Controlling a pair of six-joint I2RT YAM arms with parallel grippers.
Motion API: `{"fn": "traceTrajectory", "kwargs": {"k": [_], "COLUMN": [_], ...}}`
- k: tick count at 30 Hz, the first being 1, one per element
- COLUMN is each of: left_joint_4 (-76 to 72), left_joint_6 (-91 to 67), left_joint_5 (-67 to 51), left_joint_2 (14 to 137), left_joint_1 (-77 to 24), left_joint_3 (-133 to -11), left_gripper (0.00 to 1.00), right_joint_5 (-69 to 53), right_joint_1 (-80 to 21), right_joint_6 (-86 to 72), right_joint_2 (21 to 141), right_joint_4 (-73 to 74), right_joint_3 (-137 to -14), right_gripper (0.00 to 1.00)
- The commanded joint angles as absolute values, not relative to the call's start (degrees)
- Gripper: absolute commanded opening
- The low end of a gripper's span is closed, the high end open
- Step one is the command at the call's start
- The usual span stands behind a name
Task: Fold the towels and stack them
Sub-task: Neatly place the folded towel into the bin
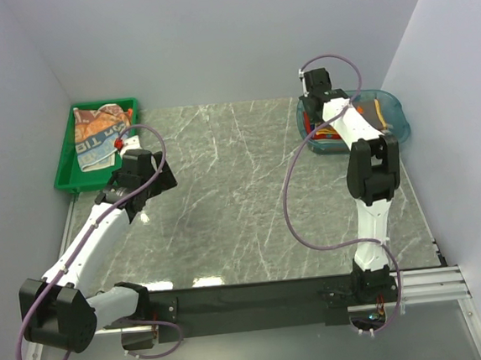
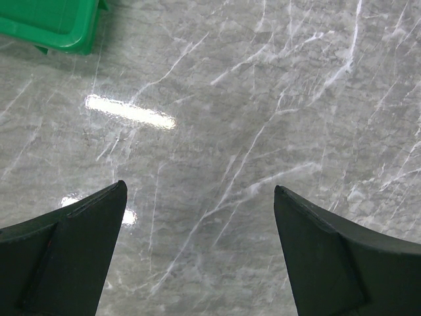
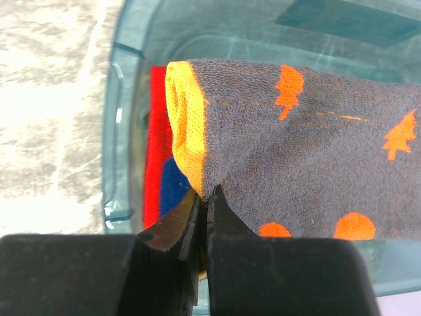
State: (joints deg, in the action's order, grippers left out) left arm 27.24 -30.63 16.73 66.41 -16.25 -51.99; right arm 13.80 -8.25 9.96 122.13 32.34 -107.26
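A grey towel [image 3: 309,131] with orange shapes and a yellow edge hangs inside the clear blue tub [image 3: 115,131], and my right gripper [image 3: 209,197] is shut on its edge. Under it lies a red and blue towel [image 3: 160,171]. From above, the right gripper [image 1: 316,85] reaches into the tub [image 1: 390,108] at the back right. Folded towels [image 1: 97,133] sit in the green tray [image 1: 71,165] at the back left. My left gripper [image 2: 200,191] hangs open over bare marble, near the tray; from above it [image 1: 123,186] is just right of the tray.
The green tray's corner [image 2: 52,26] shows at the top left of the left wrist view. Grey walls close in the table [image 1: 241,188] on three sides. A purple cable [image 1: 297,200] loops from the right arm over the marble.
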Motion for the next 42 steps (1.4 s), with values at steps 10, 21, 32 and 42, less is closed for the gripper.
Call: {"fn": "traceTrajectory", "kwargs": {"k": [10,21,32,42], "left_joint_4": [26.3,26.5,26.2,30.8], "left_joint_6": [-29.4,-29.2,-29.2,-33.2], "left_joint_5": [16.0,16.6,16.6,25.5], "left_joint_2": [65.6,64.1,57.9,34.9], "left_joint_1": [-15.6,-15.5,-15.5,-15.5], "left_joint_3": [-52.6,-52.5,-52.0,-52.1], "left_gripper": [1.00,0.99,0.99,0.99], "right_joint_5": [7.9,-1.8,-4.8,7.9], "right_joint_1": [-9.4,-8.7,-8.5,-8.6], "right_joint_6": [5.2,-4.3,-7.0,-17.9], "right_joint_2": [122.6,113.9,87.2,45.6], "right_joint_4": [34.0,26.6,24.8,28.2], "right_joint_3": [-108.7,-97.9,-81.2,-59.9], "right_gripper": [0.56,0.47,0.53,0.87]}}
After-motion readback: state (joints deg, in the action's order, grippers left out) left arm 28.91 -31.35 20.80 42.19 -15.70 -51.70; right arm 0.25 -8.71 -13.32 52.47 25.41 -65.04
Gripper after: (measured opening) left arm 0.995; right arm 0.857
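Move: The right hand still pinches the giraffe towel's left edge over the bin. The red towel's left edge shows about 3 cm to its left and 1 cm ahead, some 4 cm below; the giraffe towel's middle is roughly 11 cm to the right and 1 cm ahead, the bin's left rim 5 cm left and level fore-and-aft. From the idle left hand that red edge lies about 22 cm ahead, 45 cm right and 12 cm lower. The right hand carries the giraffe towel's edge left towards the bin's left rim, sinking slightly, and opens its fingers about halfway to let the edge go, travelling some 5 cm left in all. Then, left side rolling up and fingers tipping up about 30 degrees, it pulls back and climbs steeply away from the bin, roughly 20 cm each way and opening wider, while late on the open, empty left hand rises about 10 cm and draws back a little, also tipping up. ##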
